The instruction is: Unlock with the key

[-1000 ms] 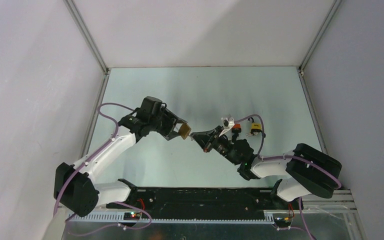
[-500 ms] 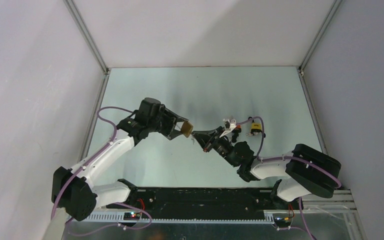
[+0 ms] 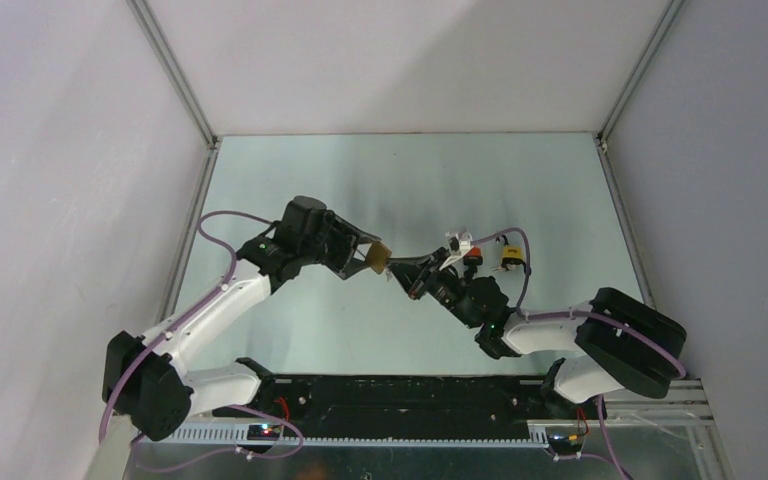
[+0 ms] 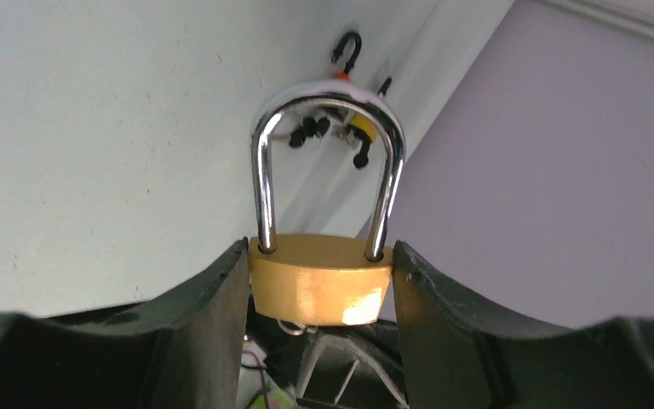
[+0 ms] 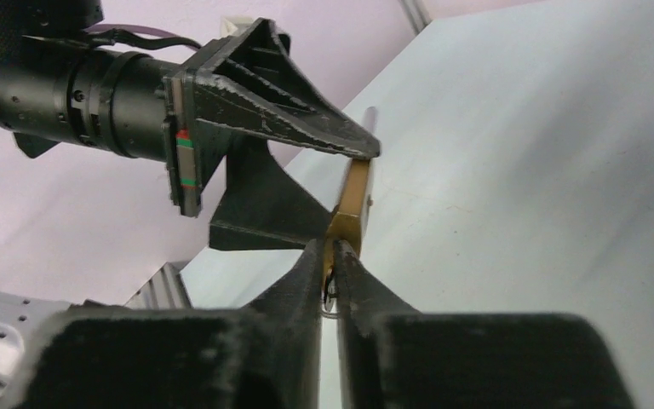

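A brass padlock [image 4: 319, 285] with a chrome shackle [image 4: 328, 94] is clamped by its body between the fingers of my left gripper [image 4: 321, 249], shackle pointing back toward the wrist. In the top view the padlock [image 3: 377, 256] hangs above the table's middle, with the left gripper [image 3: 365, 255] and right gripper [image 3: 392, 268] meeting tip to tip. My right gripper [image 5: 330, 249] is shut on a small key [image 5: 329, 285], its tips pressed against the bottom of the padlock [image 5: 356, 200]. The key's blade is hidden.
An orange padlock [image 3: 473, 255] and a yellow padlock [image 3: 510, 258] lie on the table right of the grippers, with a white tag [image 3: 453, 243] beside them. The pale green table [image 3: 410, 170] is enclosed by grey walls.
The left arm has carried the padlock slightly right and up against the right gripper's tips. The right gripper has shifted little.
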### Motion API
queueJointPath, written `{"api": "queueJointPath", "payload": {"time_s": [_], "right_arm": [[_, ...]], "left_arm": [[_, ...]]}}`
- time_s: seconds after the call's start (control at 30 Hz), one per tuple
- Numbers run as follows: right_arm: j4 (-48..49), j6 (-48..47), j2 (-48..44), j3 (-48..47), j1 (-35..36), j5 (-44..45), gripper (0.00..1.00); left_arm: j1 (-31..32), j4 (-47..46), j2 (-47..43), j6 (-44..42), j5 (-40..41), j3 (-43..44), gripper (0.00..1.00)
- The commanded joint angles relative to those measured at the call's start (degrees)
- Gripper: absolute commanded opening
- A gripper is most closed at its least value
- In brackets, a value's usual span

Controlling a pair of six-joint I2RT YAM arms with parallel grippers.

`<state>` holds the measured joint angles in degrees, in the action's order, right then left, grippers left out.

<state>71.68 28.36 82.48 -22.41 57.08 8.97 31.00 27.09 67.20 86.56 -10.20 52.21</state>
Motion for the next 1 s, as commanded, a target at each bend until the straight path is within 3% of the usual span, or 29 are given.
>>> {"api": "queueJointPath", "payload": {"time_s": [0.0,0.13,0.27,0.5,0.97], "right_arm": [[-9.29,-1.2,-6.28,-3.34,-0.7,-2.86,0.21],[-22.69,-0.72,-14.14,-3.34,-1.07,-2.25,0.42],[-35.11,0.53,-20.95,-3.34,-1.08,-1.63,0.49],[-47.56,1.43,-26.96,-4.4,-1.19,-1.55,0.47],[-44.4,-1.24,-20.79,-9.82,1.89,-1.12,0.44]], "left_arm": [[2.86,-4.97,-1.87,0.5,-7.34,2.06,0.0],[1.67,-4.97,-1.44,-0.86,-5.2,1.42,0.0],[1.6,-4.99,-0.47,-2.15,-4.64,1.82,0.0],[1.61,-5.01,-0.42,-3.04,-4.17,1.79,0.0],[1.68,-5.03,-0.98,-3.77,-3.97,1.67,0.0]]}}
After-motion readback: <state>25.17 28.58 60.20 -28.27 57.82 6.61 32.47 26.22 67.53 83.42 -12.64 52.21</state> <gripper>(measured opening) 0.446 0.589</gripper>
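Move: The key is at the right hand's fingertips, its tip in the brass padlock, whose body sits roughly 2 cm ahead, 3 cm left and 1 cm above. On the table about 19 cm below, some 5 cm ahead of the right hand, lie the orange padlock, about 16 cm right, and the yellow padlock, 24 cm right. From the left hand, the key is about 2 cm back, 4 cm right and slightly lower. Open the right gripper to about half and let go of the key, backing away from the brass padlock, right and back about 5 cm, rising slightly, then dipping, while the fingers tip down nearly 20 degrees; then ease left a little, fingers still open. Keep the left grip on the padlock, letting that hand drift slightly back and right. ##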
